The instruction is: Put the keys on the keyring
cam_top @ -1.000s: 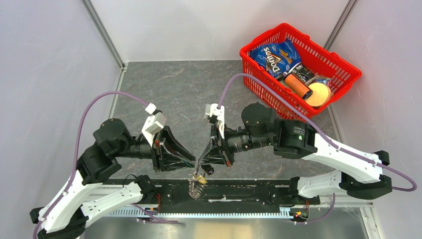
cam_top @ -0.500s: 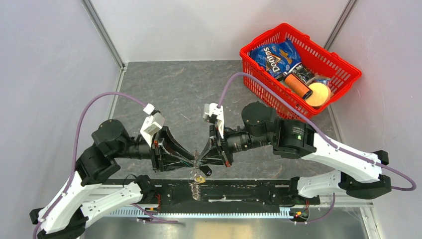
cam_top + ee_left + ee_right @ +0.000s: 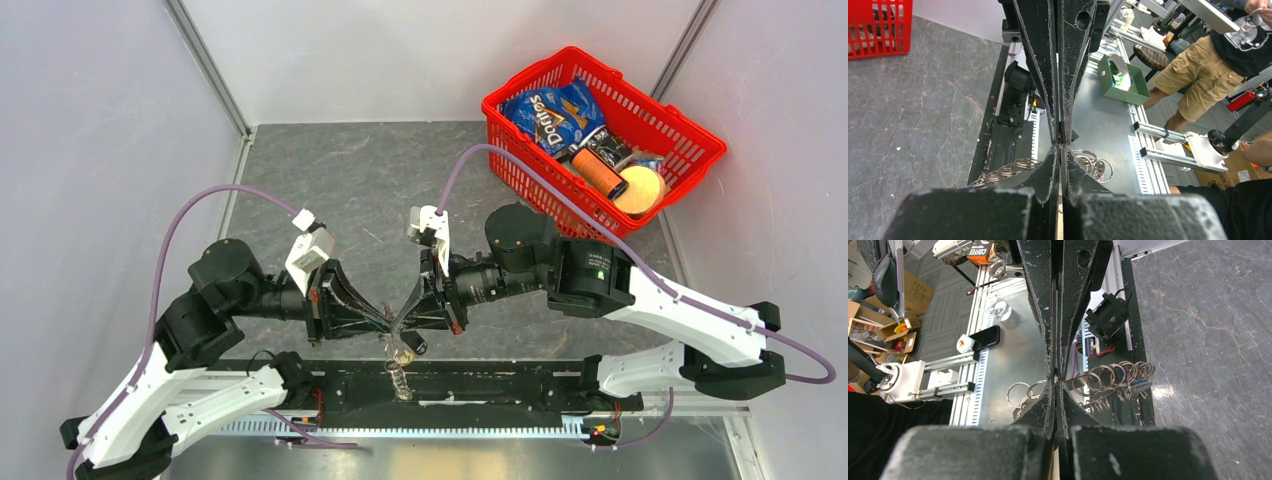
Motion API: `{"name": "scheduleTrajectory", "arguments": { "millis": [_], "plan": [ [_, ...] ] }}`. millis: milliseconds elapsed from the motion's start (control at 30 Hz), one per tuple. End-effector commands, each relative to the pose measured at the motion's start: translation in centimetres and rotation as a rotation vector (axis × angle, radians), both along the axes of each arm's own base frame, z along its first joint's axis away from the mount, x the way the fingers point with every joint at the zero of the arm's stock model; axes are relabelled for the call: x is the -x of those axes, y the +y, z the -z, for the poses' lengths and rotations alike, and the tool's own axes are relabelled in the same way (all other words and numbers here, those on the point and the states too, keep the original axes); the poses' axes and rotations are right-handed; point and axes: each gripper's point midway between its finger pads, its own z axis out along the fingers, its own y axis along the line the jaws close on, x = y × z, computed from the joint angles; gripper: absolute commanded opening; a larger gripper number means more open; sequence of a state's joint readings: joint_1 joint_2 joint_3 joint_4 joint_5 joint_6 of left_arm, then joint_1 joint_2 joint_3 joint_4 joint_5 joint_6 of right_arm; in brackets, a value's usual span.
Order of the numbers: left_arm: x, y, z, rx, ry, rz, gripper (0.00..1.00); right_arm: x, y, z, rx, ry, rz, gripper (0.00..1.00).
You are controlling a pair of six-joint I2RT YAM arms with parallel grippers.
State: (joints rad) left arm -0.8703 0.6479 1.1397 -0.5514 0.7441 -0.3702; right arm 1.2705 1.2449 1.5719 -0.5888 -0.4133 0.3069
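The keyring (image 3: 398, 376) shows as a bunch of linked silver rings hanging over the table's near edge. My left gripper (image 3: 392, 322) and right gripper (image 3: 406, 318) meet tip to tip above it, both shut on its top. A yellow-gold key (image 3: 403, 355) and a black key (image 3: 416, 344) dangle just under the tips. In the left wrist view the rings (image 3: 1015, 165) fan out on both sides of my shut left gripper (image 3: 1060, 148). The right wrist view shows the rings (image 3: 1110, 377) and a blue key (image 3: 1140, 385) beside my shut right gripper (image 3: 1057, 385).
A red basket (image 3: 700, 137) with a chips bag (image 3: 552, 113) and other groceries stands at the back right. A black mounting rail (image 3: 500, 385) and both arm bases run along the near edge, under the hanging bunch. White walls bound the grey tabletop (image 3: 370, 180).
My left gripper, open a second ago, has stayed at the right gripper's tips and shut on the bunch. The right arm has barely moved.
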Motion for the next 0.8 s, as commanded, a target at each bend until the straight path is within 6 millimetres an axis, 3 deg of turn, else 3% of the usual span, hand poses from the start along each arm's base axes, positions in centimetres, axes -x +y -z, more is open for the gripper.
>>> {"name": "scheduleTrajectory", "arguments": {
  "millis": [0,333,400,467,600,767],
  "plan": [
    [-0.1,-0.3,0.3,-0.003,-0.033,0.023,0.02,0.2,0.2,-4.3,-0.133,-0.029,-0.014,0.00],
    [-0.5,-0.1,-0.8,0.075,-0.101,-0.018,0.02,0.0,0.3,-4.2,-0.134,-0.032,0.001,0.00],
    [-0.4,0.0,-1.2,0.099,-0.109,-0.022,0.02,0.0,0.0,-4.3,-0.144,-0.036,0.001,0.19],
    [-0.4,0.1,-1.3,0.108,-0.111,-0.025,0.02,-0.1,-0.4,-4.6,-0.162,-0.041,0.017,0.30],
    [-0.5,0.0,-1.0,0.107,-0.112,-0.026,0.02,-0.3,-1.4,-5.3,-0.194,-0.057,0.049,0.37],
    [-0.5,-0.1,-1.1,0.109,-0.114,-0.024,0.02,-0.3,-1.9,-5.2,-0.192,-0.066,0.055,0.38]
  ]
}}
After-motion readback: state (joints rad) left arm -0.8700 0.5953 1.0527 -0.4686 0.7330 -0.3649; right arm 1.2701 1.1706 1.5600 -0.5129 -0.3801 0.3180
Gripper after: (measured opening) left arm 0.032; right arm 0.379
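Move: The small ring being handed over sits where the two sets of fingertips meet: about 1 cm to the right of the left hand point and 1 cm to the left of the right one. From the right hand, the big keyring hangs roughly 4 cm back and 5 cm below. The black key tag is some 3 cm back, 3 cm right and 3 cm below it; the yellow key tag is about 5 cm back and 6 cm below. The small ring stays pinched in the left fingertips, that hand holding nearly still and sinking only about 1 cm late on. After a short pause the right fingers, shut until then, open to over a third and come free of it, then the right hand lifts roughly 3.5 cm and draws slightly off to the right, its tips tilting up a little. ##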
